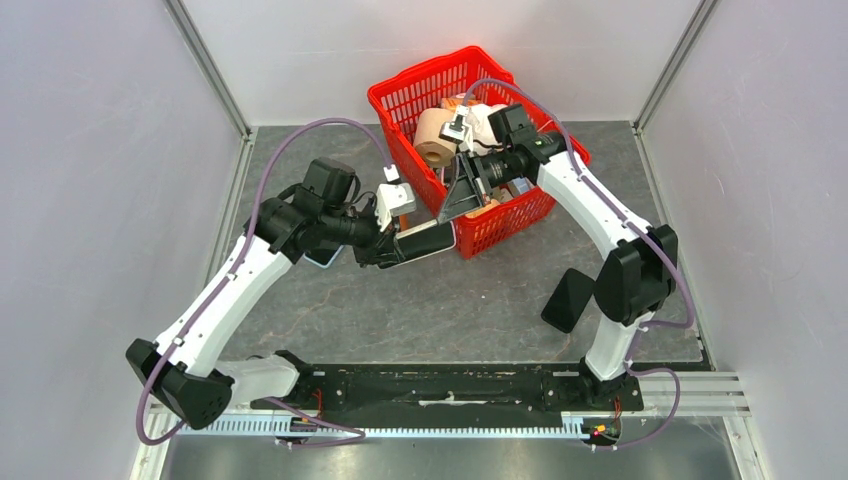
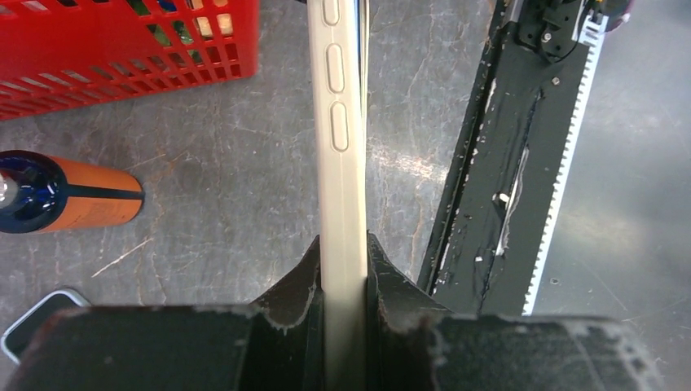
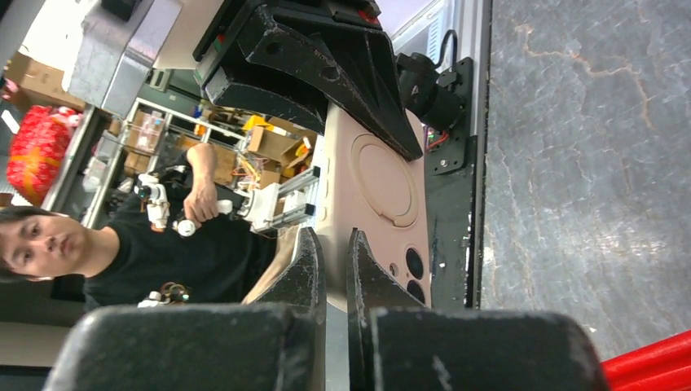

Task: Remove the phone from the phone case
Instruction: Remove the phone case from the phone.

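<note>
The phone (image 1: pixel 424 238) sits in a cream phone case (image 2: pixel 342 187) that is held tilted above the table. My left gripper (image 2: pixel 342 244) is shut on one end of the case, with both fingers pressed flat against its sides. In the right wrist view the case's back (image 3: pixel 383 179) shows a round ring and camera holes. My right gripper (image 3: pixel 334 236) is shut on the case's edge at the camera end, a thin sliver of it between the fingertips. From above, the right gripper (image 1: pixel 452 215) reaches down from over the basket to the phone's right end.
A red basket (image 1: pixel 420 75) stands at the back and holds a paper roll (image 1: pixel 435 138) among other items. An orange bottle (image 2: pixel 81 199) lies on the table beside it. A flat object with rounded corners (image 2: pixel 37 322) lies below the left wrist. A flat black object (image 1: pixel 568 298) rests near the right arm.
</note>
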`<action>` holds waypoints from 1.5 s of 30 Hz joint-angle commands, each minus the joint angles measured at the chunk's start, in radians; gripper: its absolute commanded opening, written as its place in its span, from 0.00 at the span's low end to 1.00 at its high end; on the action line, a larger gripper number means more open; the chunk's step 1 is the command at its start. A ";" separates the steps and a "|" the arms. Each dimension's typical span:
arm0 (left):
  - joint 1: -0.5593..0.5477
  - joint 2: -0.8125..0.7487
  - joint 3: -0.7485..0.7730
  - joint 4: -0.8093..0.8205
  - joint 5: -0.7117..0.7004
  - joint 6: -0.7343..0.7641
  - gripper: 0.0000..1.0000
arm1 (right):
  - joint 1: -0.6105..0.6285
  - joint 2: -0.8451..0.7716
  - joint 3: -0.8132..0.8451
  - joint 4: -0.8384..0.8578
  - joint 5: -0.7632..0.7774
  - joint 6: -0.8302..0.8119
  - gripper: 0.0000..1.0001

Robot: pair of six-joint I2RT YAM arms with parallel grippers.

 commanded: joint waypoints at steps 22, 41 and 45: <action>0.074 -0.067 -0.011 0.107 0.185 0.042 0.02 | -0.086 -0.084 0.132 -0.189 0.355 -0.133 0.69; 0.244 -0.107 -0.156 0.560 0.527 -0.483 0.02 | 0.044 -0.193 0.200 -0.231 0.510 -0.276 0.82; 0.229 -0.112 -0.184 0.624 0.529 -0.537 0.02 | 0.091 -0.132 0.271 -0.241 0.507 -0.265 0.80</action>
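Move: The left gripper already holds the cased phone by its left end; the phone's middle lies about 6 cm to its right, 1 cm ahead and roughly level. From the right gripper, pinching the case's far right rim, that middle is some 5 cm back, 4 cm left and 3 cm below. From the left hand, the orange bottle stands 11 cm ahead, 1 cm right and 18 cm down; the blue-rimmed phone lies 8 cm ahead, 15 cm left and 24 cm down. Pull the right gripper forward and down about 4 cm on the case rim and come free of it; then open the fingers wide while swinging out to the right, rise, and bring them back left around the phone's right end, rolled some 30 degrees. With the left gripper keep the phone clamped, dip slightly back and right, then go forward and left and lift about 5 cm, swinging the fingertips upward. ##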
